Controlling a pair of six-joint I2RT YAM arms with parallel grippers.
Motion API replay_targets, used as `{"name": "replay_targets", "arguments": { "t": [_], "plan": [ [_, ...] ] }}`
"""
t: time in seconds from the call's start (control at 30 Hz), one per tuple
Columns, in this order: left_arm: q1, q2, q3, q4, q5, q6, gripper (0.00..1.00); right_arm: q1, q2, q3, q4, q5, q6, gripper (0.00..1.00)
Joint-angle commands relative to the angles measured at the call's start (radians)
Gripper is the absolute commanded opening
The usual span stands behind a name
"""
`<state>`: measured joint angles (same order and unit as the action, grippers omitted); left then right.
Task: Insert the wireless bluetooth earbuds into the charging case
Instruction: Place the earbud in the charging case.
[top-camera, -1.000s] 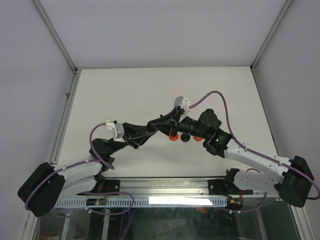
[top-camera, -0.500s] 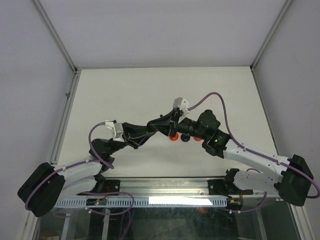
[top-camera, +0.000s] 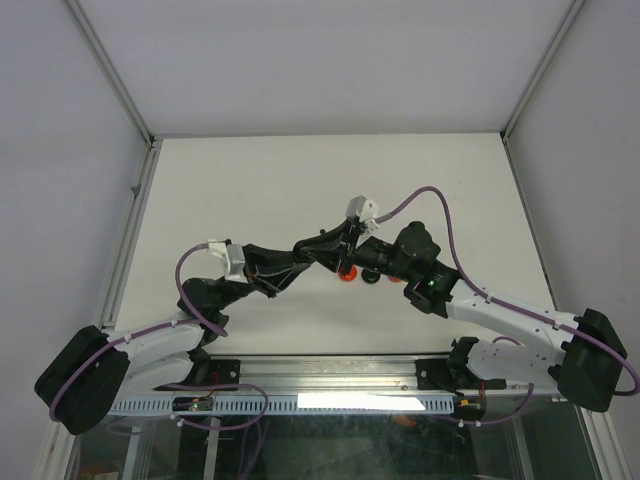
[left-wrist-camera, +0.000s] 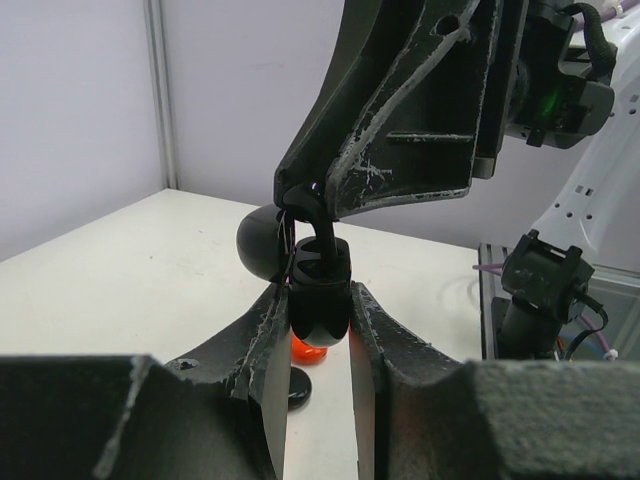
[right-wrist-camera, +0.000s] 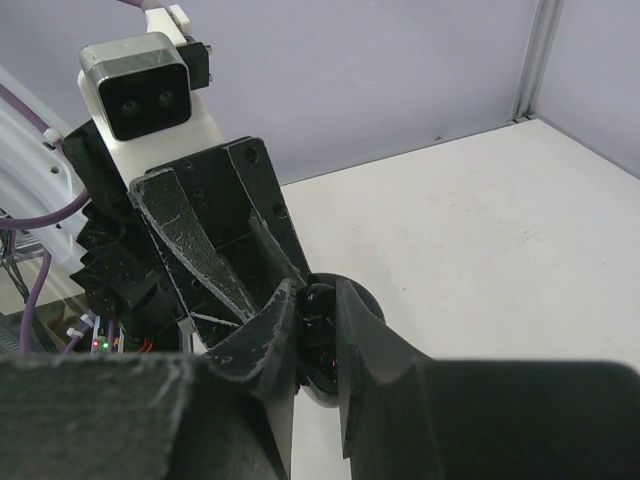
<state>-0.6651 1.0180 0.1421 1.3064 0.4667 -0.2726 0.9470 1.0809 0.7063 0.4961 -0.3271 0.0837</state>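
Note:
A small black charging case (left-wrist-camera: 320, 305) hangs above the table, and my left gripper (left-wrist-camera: 318, 296) is shut on its sides. Its domed lid (left-wrist-camera: 262, 245) stands open to the left. From above, my right gripper (left-wrist-camera: 305, 200) is shut on a curved black earbud (left-wrist-camera: 322, 238) whose lower end sits at the case's mouth. In the right wrist view the right gripper (right-wrist-camera: 315, 292) pinches that dark piece, with the round case (right-wrist-camera: 362, 302) just behind. In the top view both grippers (top-camera: 348, 256) meet at the table's middle. The other earbuds cannot be picked out.
Under the case a red rounded piece (left-wrist-camera: 306, 353) and a black disc (left-wrist-camera: 295, 388) lie on the white table (top-camera: 260, 190). The top view shows red pieces (top-camera: 347, 276) and a black one (top-camera: 370, 277) beside the grippers. The right arm's purple cable (top-camera: 440, 205) arcs above.
The right arm has edged slightly to the left. Both grips look unchanged.

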Motion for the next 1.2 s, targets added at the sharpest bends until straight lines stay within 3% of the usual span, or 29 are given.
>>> {"name": "replay_targets", "arguments": {
  "t": [0.0,0.17,0.57,0.63,0.73,0.93,1.17],
  "plan": [
    [0.012,-0.041,0.013,0.054,-0.074,-0.017,0.00,0.003,-0.026,-0.015,0.033,0.019,-0.021,0.09],
    [0.012,-0.055,0.007,0.026,-0.133,-0.016,0.00,0.003,-0.038,-0.016,0.018,0.029,-0.028,0.09],
    [0.012,-0.022,0.025,-0.007,-0.091,0.036,0.00,0.004,-0.002,0.079,-0.120,0.023,-0.027,0.09],
    [0.012,-0.018,0.024,-0.016,-0.095,0.042,0.00,0.004,-0.009,0.107,-0.176,-0.009,0.000,0.28],
    [0.012,-0.015,0.023,-0.032,-0.093,0.047,0.00,0.003,-0.007,0.188,-0.307,-0.017,0.002,0.35],
    [0.012,-0.015,0.019,-0.044,-0.076,0.048,0.00,-0.005,0.011,0.298,-0.494,-0.026,0.026,0.45],
    [0.012,-0.016,0.019,-0.040,-0.066,0.036,0.00,-0.016,0.046,0.344,-0.579,-0.078,0.047,0.48]
  ]
}}
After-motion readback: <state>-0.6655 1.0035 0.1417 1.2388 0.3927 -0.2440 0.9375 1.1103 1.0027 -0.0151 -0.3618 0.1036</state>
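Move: The case sits open in my left fingertips. It is about 2 cm left of my right hand point and 2 cm lower, level with it front to back; the right fingers still hold the earbud at the case's top. On the table some 25 cm below my right hand, a red disc lies about 8 cm right and 4 cm forward, with a black disc 6 cm farther right of that. With my right hand I press the earbud down into the case, sinking a bit over 1 cm, then spread my fingers to let it go and rise about 3 cm clear, the fingertips tipping down some 10 degrees. My left hand keeps its pinch on the case, first nudging up and forward about 1 cm, then giving way downward nearly 2 cm. ##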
